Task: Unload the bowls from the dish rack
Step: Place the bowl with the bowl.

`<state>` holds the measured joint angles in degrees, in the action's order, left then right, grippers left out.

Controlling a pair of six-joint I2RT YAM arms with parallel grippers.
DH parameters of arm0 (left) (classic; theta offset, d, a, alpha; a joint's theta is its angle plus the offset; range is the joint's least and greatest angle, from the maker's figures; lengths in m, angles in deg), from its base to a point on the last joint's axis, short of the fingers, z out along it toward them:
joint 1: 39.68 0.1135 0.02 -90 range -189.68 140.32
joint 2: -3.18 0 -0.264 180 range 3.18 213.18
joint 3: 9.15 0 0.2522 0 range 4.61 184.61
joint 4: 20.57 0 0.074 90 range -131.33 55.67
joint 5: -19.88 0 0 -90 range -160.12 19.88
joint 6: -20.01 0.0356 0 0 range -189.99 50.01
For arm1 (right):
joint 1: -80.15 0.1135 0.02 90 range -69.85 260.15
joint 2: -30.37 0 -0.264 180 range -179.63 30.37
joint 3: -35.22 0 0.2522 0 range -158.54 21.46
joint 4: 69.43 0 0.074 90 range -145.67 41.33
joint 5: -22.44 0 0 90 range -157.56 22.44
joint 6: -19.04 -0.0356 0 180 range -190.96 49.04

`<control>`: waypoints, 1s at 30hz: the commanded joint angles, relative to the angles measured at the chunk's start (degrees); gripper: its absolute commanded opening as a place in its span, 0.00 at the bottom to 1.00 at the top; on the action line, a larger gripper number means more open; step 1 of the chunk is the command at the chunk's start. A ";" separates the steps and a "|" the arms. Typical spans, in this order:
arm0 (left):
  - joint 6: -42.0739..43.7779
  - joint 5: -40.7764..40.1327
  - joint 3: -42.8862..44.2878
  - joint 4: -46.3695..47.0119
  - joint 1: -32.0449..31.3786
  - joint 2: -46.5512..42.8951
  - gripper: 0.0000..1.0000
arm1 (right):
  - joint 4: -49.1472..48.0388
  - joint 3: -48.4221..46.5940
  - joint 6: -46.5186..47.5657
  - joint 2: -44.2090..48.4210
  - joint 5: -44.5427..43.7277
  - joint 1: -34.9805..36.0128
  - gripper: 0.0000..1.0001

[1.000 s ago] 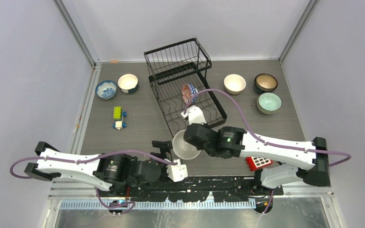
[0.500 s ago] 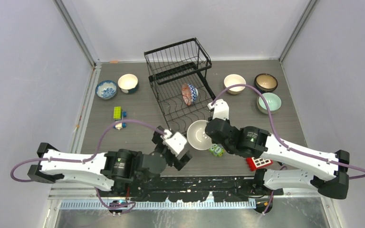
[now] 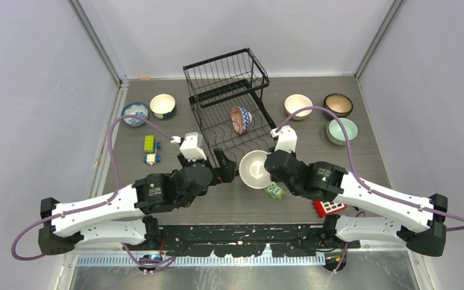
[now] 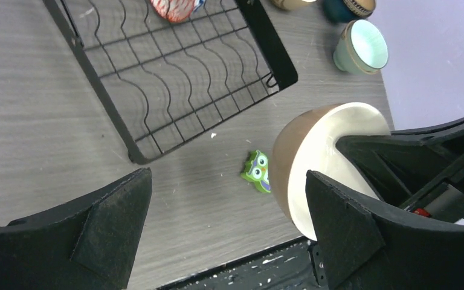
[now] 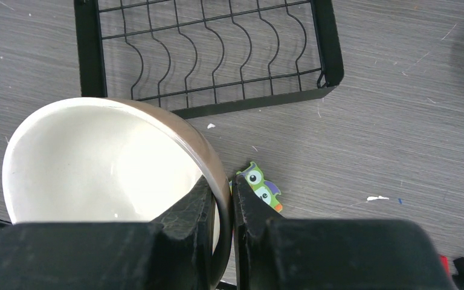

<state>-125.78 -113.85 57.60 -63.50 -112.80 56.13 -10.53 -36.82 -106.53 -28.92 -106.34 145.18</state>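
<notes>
The black wire dish rack (image 3: 200, 90) stands at the table's middle back. One reddish patterned bowl (image 3: 240, 119) lies on its side in the lower tray. My right gripper (image 3: 267, 168) is shut on the rim of a bowl (image 3: 253, 170) that is brown outside and cream inside, holding it tilted just off the rack's front edge. In the right wrist view one finger is inside the bowl's rim (image 5: 214, 175) and one outside. My left gripper (image 4: 226, 199) is open and holds nothing, beside the rack's front corner (image 4: 134, 158) and left of the held bowl (image 4: 314, 175).
Two bowls sit at the far left, blue-patterned (image 3: 135, 113) and teal with cream inside (image 3: 162, 106). At the far right stand a cream bowl (image 3: 298, 106), a dark brown bowl (image 3: 338, 105) and a mint bowl (image 3: 342, 130). A green owl toy (image 3: 275, 191) lies under the held bowl; a red block (image 3: 328, 207) and small blocks (image 3: 149, 143) lie nearby.
The right arm carried the brown and cream bowl rightward and slightly back. The left arm swung forward from the near edge to the rack's front corner, still open.
</notes>
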 commanded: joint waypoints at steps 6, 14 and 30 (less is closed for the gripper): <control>-13.12 0.54 8.98 -9.25 0.26 8.83 1.00 | -6.59 -1.33 -5.26 1.05 -1.34 -0.66 0.01; -13.56 1.31 10.82 -8.29 0.26 15.10 1.00 | -4.25 -2.97 -10.20 -0.52 -1.00 -1.00 0.01; -21.16 -0.52 13.76 -12.47 0.26 21.17 0.63 | -3.43 -3.51 -15.87 -0.85 -2.45 -1.51 0.01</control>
<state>-143.13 -112.65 69.45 -75.44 -112.69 76.69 -9.92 -37.28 -118.62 -30.53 -105.67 144.02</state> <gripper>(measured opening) 0.692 0.188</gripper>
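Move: Some 8 cm to the right of the left hand, 1 cm back and 6 cm below it, is the middle of the white bowl, hanging mouth-up from the right hand; from that hand it lies about 5 cm left, level fore and aft and 2 cm below. The owl toy is on the table about 14 cm right, 2 cm back and 22 cm below the left hand; the dish rack's lower tray centres 18 cm ahead of that hand, 3 cm right and 23 cm below. Sinking about 5 cm and shifting roughly as far to the right, the left hand brings its open fingers over the bowl's left rim, one finger inside the mouth, tips down some 13 degrees and near the end begins to close, reaching about two-thirds open. The right hand keeps its pinch on the opposite rim, nearly in place, turning slightly clockwise and rolling its left side up. ##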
